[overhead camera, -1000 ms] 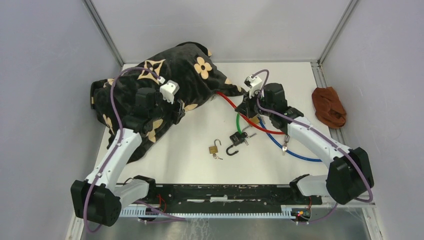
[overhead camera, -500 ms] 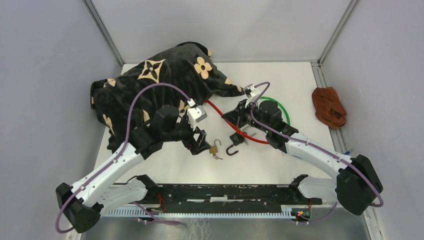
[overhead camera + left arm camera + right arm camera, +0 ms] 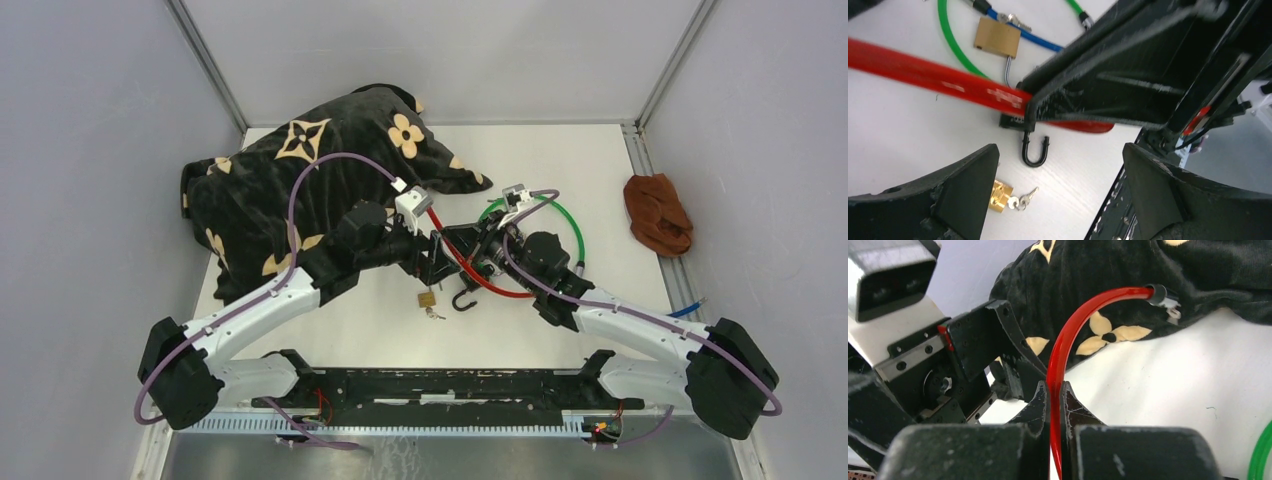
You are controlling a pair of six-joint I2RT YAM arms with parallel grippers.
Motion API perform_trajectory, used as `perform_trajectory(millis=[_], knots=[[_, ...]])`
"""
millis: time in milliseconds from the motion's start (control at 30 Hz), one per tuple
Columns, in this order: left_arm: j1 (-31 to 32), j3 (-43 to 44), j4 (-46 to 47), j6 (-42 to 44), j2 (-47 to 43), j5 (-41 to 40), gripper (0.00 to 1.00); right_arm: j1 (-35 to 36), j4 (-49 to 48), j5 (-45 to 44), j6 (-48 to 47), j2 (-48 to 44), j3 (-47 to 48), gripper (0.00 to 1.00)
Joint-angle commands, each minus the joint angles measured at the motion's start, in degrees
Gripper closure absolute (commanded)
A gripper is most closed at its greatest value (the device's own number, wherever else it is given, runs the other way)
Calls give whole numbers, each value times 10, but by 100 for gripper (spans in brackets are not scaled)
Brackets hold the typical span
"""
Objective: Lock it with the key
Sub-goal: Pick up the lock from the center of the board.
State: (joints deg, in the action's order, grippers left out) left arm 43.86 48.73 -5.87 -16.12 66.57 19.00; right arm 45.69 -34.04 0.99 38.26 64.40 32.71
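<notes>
A small brass padlock (image 3: pixel 427 298) with its keys (image 3: pixel 435 314) lies near the table's middle. In the left wrist view the padlock (image 3: pixel 999 196) and its keys (image 3: pixel 1023 199) lie by my left finger (image 3: pixel 963 190). A black padlock's open shackle (image 3: pixel 1034 152) lies just beyond. My left gripper (image 3: pixel 437 260) (image 3: pixel 1060 167) hangs open above them, holding nothing. My right gripper (image 3: pixel 465 247) (image 3: pixel 1054 390) is shut on the red cable (image 3: pixel 1068 335) (image 3: pixel 933 74), close against the left gripper. A second brass padlock (image 3: pixel 996 37) lies farther off.
A black flower-patterned cloth (image 3: pixel 300 170) is heaped at the back left. A green cable (image 3: pixel 572 220) loops behind the right arm and a blue cable end (image 3: pixel 690 306) shows at its right. A brown cloth (image 3: pixel 657 213) lies at the right edge.
My left arm swung off the black cloth to the table's middle while its jaws opened wide. My right gripper dragged the red cable left and nearer; the green loop shifted back.
</notes>
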Motion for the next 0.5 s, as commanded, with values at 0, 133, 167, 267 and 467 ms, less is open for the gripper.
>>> perform_trajectory(millis=[0, 133, 167, 267, 467], knots=[[3, -6, 102, -67, 9, 17, 0, 25, -114, -63, 29, -26, -9, 100], [6, -8, 128, -65, 24, 1, 0, 46, -138, -78, 42, -23, -8, 100], [7, -8, 133, -68, 28, -5, 0, 53, -144, -81, 46, -21, -6, 100], [9, -7, 135, -73, 34, -13, 7, 71, -152, -89, 44, -15, 4, 100], [8, -8, 133, -60, 7, -37, 72, 80, -158, -76, 59, -7, -3, 100]])
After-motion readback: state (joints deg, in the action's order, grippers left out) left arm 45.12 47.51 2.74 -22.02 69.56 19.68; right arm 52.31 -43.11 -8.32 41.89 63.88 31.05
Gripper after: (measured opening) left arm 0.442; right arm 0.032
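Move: The red lock's tube is already pinched in the right fingers; the stretch the open left hand goes for runs about 3 cm ahead, 2 cm right and 3 cm above it. From the left hand, the small gold padlock lies roughly 3 cm ahead and 4 cm left, the black padlock 8 cm ahead and 7 cm right, both some 19 cm below. From the right hand, that stretch of tube is about 1 cm back and 2 cm below, level sideways. The red lock's tube stays clamped in the right fingers as the right hand lifts it about 3 cm, easing slightly back and left and rolling some 10 degrees, its left side rising. The left hand edges about 2 cm right, in beside the right fingers, then late on closes its wide-open fingers to under half around the tube; whether they touch it can't be seen. ##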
